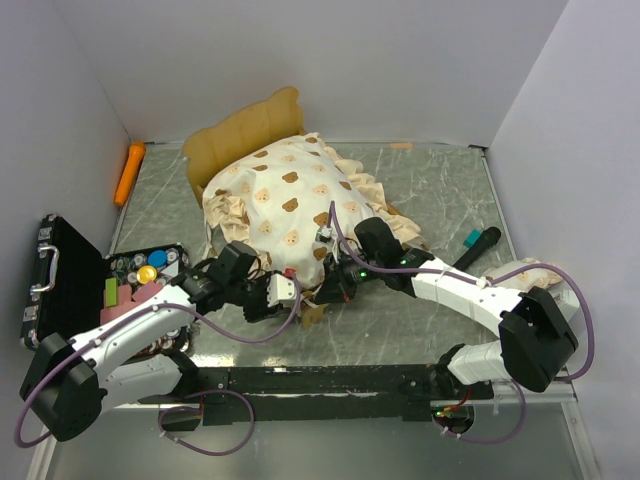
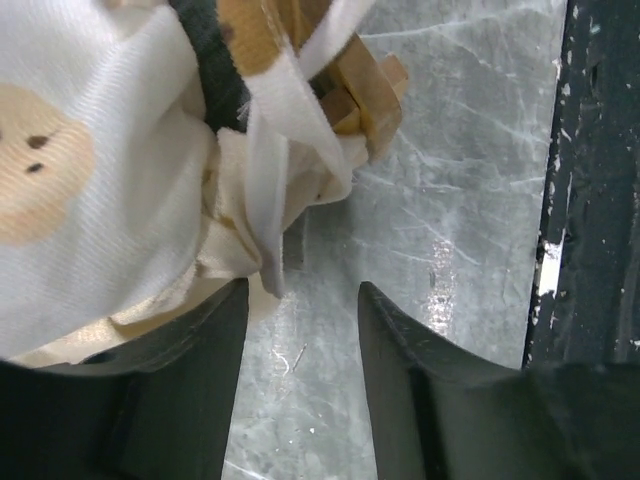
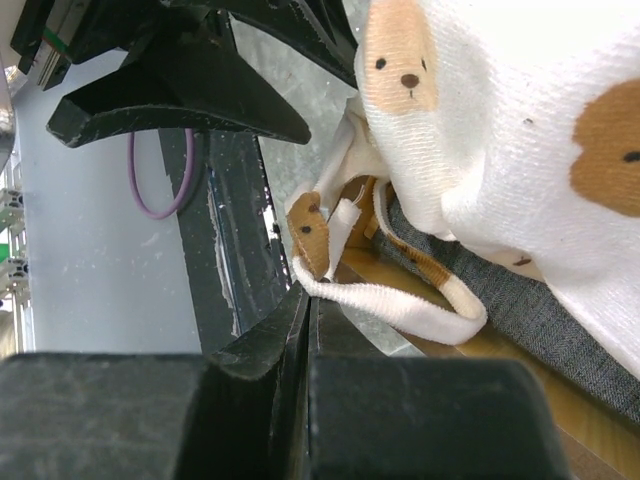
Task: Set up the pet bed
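Note:
The pet bed's wavy wooden headboard (image 1: 250, 130) stands at the back. The cream bear-print mattress (image 1: 285, 195) lies bunched over the frame. My left gripper (image 1: 285, 290) sits at the bed's near corner. Its jaws (image 2: 303, 285) are open over bare table, and the left finger brushes the mattress ruffle (image 2: 120, 200) below the wooden corner (image 2: 375, 95). My right gripper (image 1: 330, 288) is beside it, shut (image 3: 312, 295) with the mattress's white strap (image 3: 400, 305) caught at its tips, over the wood rail (image 3: 470, 350) and grey base (image 3: 520, 300). A cream cloth piece (image 1: 545, 272) shows behind the right forearm.
An open black case (image 1: 60, 270) with small coloured items stands at the left edge. An orange object (image 1: 130, 172) lies at the back left by the wall. A black microphone-like object with a small teal item beside it lies right of the bed. The black mounting rail (image 1: 330, 380) runs along the near edge.

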Available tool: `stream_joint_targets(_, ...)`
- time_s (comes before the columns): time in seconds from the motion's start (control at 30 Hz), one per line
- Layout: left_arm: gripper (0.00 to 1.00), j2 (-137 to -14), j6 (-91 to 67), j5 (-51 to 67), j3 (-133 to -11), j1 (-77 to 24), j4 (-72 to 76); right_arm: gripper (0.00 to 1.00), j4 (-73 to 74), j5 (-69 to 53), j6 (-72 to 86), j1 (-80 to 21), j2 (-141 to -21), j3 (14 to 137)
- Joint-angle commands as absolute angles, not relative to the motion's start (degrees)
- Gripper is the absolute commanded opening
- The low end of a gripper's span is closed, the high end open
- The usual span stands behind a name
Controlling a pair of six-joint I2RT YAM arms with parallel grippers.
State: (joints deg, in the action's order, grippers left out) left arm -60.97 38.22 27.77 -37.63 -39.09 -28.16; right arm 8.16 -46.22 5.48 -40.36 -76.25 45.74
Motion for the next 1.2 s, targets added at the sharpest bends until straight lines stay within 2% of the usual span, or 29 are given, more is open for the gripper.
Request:
stream_joint_targets(0.0,0.45,-62.8,36.0,27.8,-37.4,-39.3,-24.6,0.00,6.3,-47.5,4.8,-40.3,-76.3,46.9)
stream_joint_targets(0.2,0.38,-65.7,35.2,29.2,-38.1,-39.4,-23.6,0.00,6.2,-47.3,4.8,-40.3,-76.5,46.8)
stream_joint_targets(0.6,0.35,-67.3,34.0,29.5,-39.3,-39.5,-21.4,0.00,5.4,-47.4,4.9,-40.3,-77.1,46.5)
stream_joint_targets(0.63,0.29,-67.8,34.0,29.4,-39.3,-39.4,-21.1,0.00,5.4,-47.4,4.9,-40.3,-77.1,46.5)
stream_joint_targets(0.73,0.01,-68.0,34.1,28.9,-39.2,-39.5,-20.6,0.00,5.6,-47.5,4.8,-40.2,-77.1,46.5)
stream_joint_targets(1.17,0.01,-57.4,34.4,18.6,-39.0,-35.7,-28.2,0.00,15.6,-51.8,3.0,-40.3,-78.7,51.9)
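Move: The loose tie end hangs almost between the left hand's open fingers, about 1 cm ahead, 1 cm right and 2 cm below. The bed frame's near corner is roughly 3 cm back, 5 cm right and 7 cm below; the cushion's middle is some 20 cm ahead, straight out and about level in height. From the right hand, the tie end lies about 5 cm left, 1 cm ahead and 4 cm below. Left hand dips 2 cm, pinches the loose tie end, lifts about 3 cm forward-left; right keeps its pinch. ##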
